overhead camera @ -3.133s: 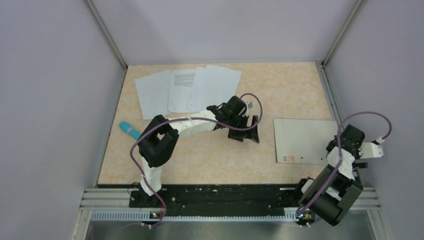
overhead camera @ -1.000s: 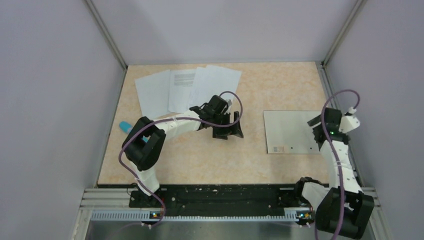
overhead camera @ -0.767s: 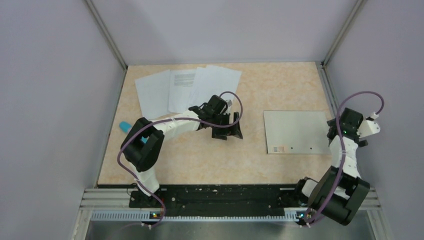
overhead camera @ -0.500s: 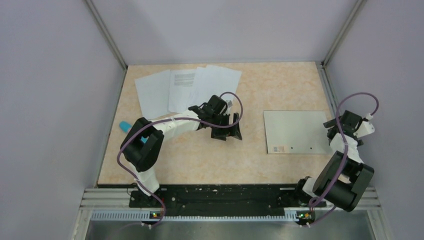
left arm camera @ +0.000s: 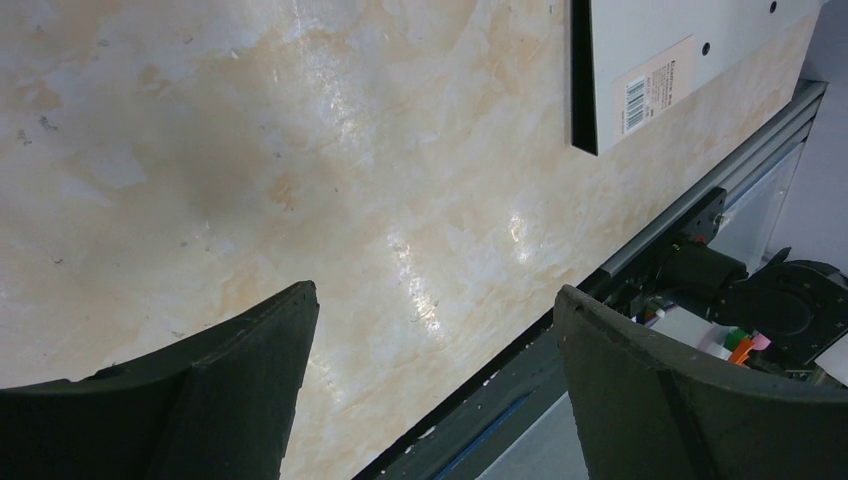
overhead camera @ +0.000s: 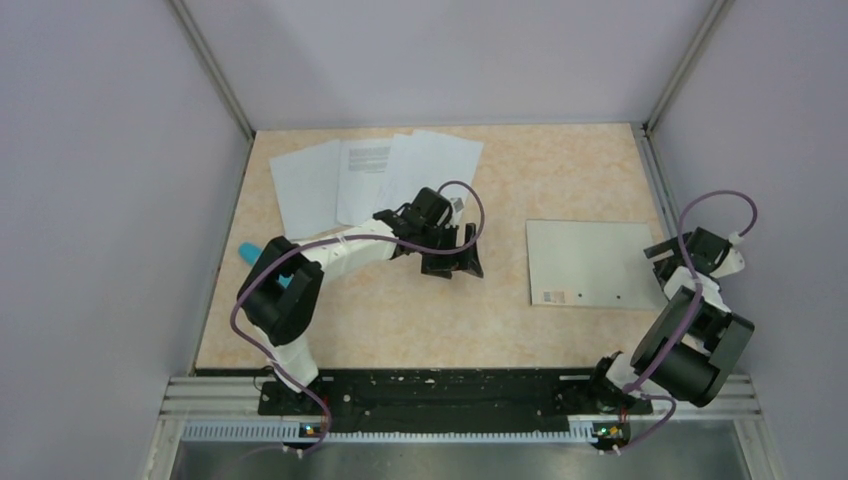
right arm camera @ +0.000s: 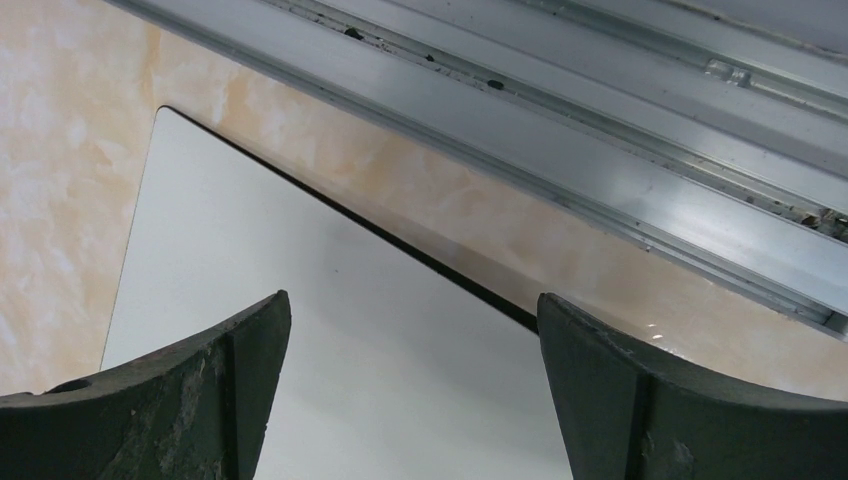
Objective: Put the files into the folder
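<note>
Three white files (overhead camera: 372, 180) lie overlapping at the table's back left; the middle sheet has printed text at its top. The silvery-grey folder (overhead camera: 590, 262) lies closed and flat at the right, with a barcode label (left arm camera: 655, 85) at its near left corner. My left gripper (overhead camera: 455, 262) hovers open over bare table between the files and the folder (left arm camera: 690, 40), empty (left arm camera: 435, 293). My right gripper (overhead camera: 667, 265) is open at the folder's right edge, its jaws spread above the grey cover (right arm camera: 300, 340) with nothing between them (right arm camera: 412, 298).
A teal-blue object (overhead camera: 258, 260) lies near the left edge, partly behind the left arm. Aluminium rails (right arm camera: 600, 130) border the table just right of the folder. Grey walls enclose the left, back and right sides.
Since three seconds ago the folder has slid left and toward the back. Over the last second the right arm drew back to the folder's right edge. The left gripper has moved left.
</note>
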`<state>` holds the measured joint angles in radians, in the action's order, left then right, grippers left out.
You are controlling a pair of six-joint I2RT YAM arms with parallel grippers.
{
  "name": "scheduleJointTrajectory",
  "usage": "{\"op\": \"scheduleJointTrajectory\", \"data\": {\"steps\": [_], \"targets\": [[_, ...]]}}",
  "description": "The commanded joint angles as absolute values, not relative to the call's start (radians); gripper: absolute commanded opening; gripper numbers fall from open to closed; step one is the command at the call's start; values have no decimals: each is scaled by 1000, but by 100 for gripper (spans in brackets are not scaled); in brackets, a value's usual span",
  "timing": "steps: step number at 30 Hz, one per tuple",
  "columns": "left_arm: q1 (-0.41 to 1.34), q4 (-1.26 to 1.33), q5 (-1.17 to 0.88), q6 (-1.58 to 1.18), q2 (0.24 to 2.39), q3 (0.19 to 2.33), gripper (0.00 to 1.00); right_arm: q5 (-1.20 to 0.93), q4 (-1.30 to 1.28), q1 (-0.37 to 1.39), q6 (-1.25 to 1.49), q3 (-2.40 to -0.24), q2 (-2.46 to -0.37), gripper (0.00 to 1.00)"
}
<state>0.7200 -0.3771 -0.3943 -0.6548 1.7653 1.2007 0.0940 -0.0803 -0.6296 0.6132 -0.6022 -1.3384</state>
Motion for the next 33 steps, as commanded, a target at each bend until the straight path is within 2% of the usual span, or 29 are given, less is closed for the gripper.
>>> {"op": "scheduleJointTrajectory", "data": {"steps": [1, 6, 11, 15, 19, 25, 28, 33], "targets": [[708, -364, -407, -651, 1711, 1199, 92, 33, -82, -637, 620, -577, -1339, 91], [695, -351, -396, -669, 1689, 1172, 92, 27, -136, -637, 585, -561, -1291, 91], [682, -328, -390, -695, 1673, 1144, 92, -76, -167, -634, 580, -511, -1224, 90], [664, -319, -371, -714, 1663, 1126, 92, -109, -218, -581, 607, -442, -1140, 88], [633, -307, -321, -753, 1646, 1097, 92, -91, -324, -394, 713, -380, -980, 85], [570, -277, -278, -795, 1649, 1093, 92, 39, -558, 109, 992, -339, -655, 86], [554, -290, -267, -758, 1697, 1165, 91, 85, -628, 135, 975, -380, -628, 87], [539, -373, -320, -605, 1842, 1377, 87, 68, -595, 135, 948, -423, -722, 89]]}}
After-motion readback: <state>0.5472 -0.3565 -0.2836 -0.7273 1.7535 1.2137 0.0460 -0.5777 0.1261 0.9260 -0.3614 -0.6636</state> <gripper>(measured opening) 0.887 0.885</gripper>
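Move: The folder lies white and flat, its middle some 16 cm left of the right hand, level with it and about 2 cm below; that hand hangs over its right edge. The side rail is roughly 5 cm to the hand's right. From the left hand the folder's middle is about 32 cm right, 2 cm ahead and 6 cm lower, while the rightmost sheet lies around 26 cm ahead and 6 cm left. Over the folder's right part the open right hand first sinks about 1 cm, one finger pressing on the cover, then drags it left, slowly at first, then fast, some 24 cm left and 7 cm back, turning about 30 degrees counter-clockwise and rising a little late on. The left hand, open and empty, goes forward and left about 9 cm towards the sheets. ##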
